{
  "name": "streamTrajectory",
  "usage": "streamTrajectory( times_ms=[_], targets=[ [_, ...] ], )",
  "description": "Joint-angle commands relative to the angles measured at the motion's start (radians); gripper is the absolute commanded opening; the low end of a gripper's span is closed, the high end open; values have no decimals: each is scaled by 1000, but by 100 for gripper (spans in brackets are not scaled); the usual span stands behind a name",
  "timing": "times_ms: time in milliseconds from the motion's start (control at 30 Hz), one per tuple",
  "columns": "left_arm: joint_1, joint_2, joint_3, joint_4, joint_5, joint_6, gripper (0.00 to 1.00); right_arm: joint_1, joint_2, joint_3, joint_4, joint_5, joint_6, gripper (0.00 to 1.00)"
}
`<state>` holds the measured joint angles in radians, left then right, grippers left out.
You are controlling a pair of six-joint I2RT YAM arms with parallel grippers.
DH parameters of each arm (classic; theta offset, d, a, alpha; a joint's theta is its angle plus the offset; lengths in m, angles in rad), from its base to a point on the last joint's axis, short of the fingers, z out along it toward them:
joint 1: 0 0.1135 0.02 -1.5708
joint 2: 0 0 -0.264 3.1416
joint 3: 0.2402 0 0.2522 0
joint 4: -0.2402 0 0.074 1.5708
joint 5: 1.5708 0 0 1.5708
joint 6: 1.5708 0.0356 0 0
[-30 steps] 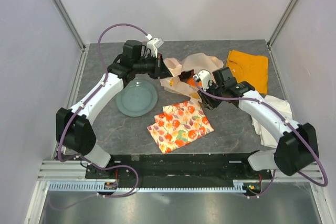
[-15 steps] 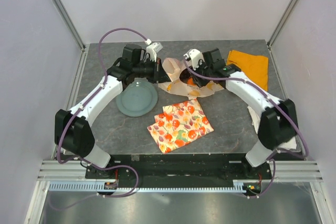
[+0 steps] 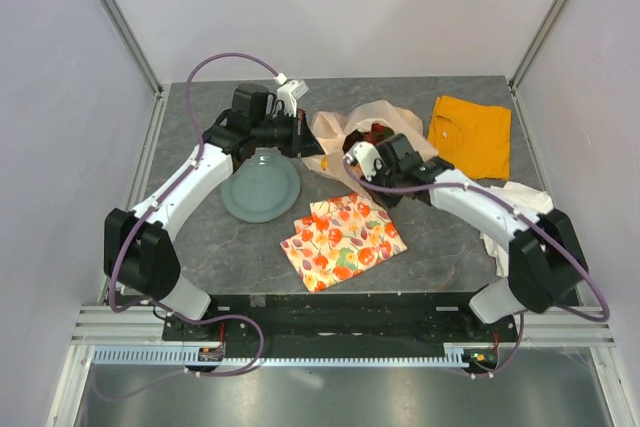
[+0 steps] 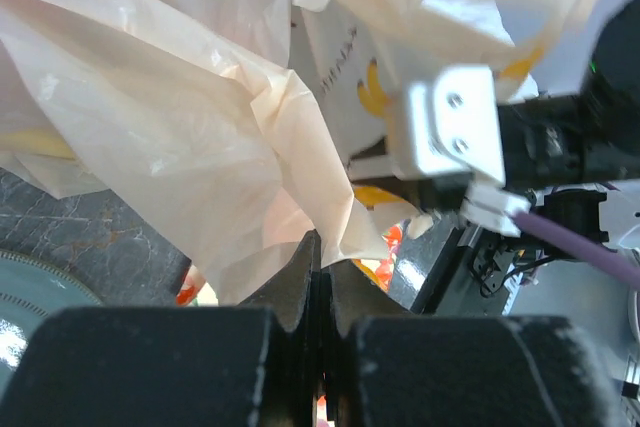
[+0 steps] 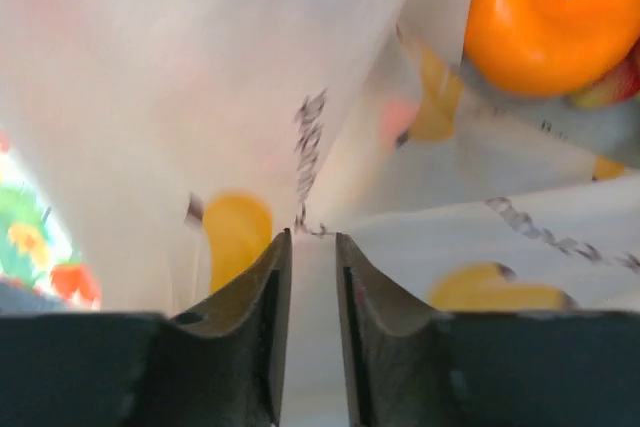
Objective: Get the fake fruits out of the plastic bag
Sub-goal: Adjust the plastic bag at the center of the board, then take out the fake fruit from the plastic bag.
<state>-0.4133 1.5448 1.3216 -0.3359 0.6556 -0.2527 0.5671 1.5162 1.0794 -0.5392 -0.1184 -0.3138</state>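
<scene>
The plastic bag [image 3: 340, 132] lies crumpled at the back middle of the table, its mouth held up. My left gripper [image 3: 300, 134] is shut on the bag's film [image 4: 200, 137] at its left edge, the jaws pressed together around a fold. My right gripper [image 3: 352, 159] is at the bag's near edge; its jaws stand open by a narrow gap [image 5: 312, 245] with pale bag film [image 5: 300, 67] in and beyond the gap. An orange fake fruit [image 5: 545, 12] lies uncovered in the open bag at the upper right. Dark red fruits [image 3: 377, 132] show in the bag's mouth.
A grey-green plate [image 3: 260, 187] sits under the left arm. A fruit-patterned cloth [image 3: 343, 240] lies in front of the bag. An orange cloth [image 3: 470, 132] lies at the back right, and a white cloth [image 3: 520, 212] sits under the right arm.
The right gripper swung over the bag and back to its near edge and its jaws narrowed. The left gripper kept hold of the bag in the same spot.
</scene>
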Motion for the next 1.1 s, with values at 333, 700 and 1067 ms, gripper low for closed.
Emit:
streamTrajectory(
  times_ms=[333, 700, 1067],
  targets=[
    [5, -88, -147, -37, 7, 21, 2, -91, 70, 158, 16, 42, 24, 51],
    [7, -89, -165, -38, -33, 72, 2, -96, 324, 367, 41, 62, 93, 85],
    [8, -83, -160, -38, -34, 81, 2, -96, 502, 467, 48, 80, 87, 98]
  ],
)
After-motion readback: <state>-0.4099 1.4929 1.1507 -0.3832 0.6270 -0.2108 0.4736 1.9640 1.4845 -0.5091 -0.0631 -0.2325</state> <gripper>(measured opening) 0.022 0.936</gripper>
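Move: The orange fruit in the open plastic bag lies about 10 cm ahead of the right hand, 4 cm to its left and 6 cm below. A red fruit stands some 7 cm beyond the orange one and 2 cm to the right of it. The patterned cloth's middle is about 7 cm behind the right hand, 9 cm left and 9 cm down. From the left hand, already pinching the bag's rim, the orange fruit is roughly 6 cm ahead, 8 cm right and 20 cm below. The bag's left rim stays pinched in the shut left fingers and is lowered about 5 cm while being drawn some 3 cm back. Meanwhile the right hand eases back 2 cm, then sweeps forward about 14 cm, arching up over the near side before dipping into the bag around the orange fruit; its fingers spread wide, the wrist turns slightly clockwise, and film drapes against the gripper. ##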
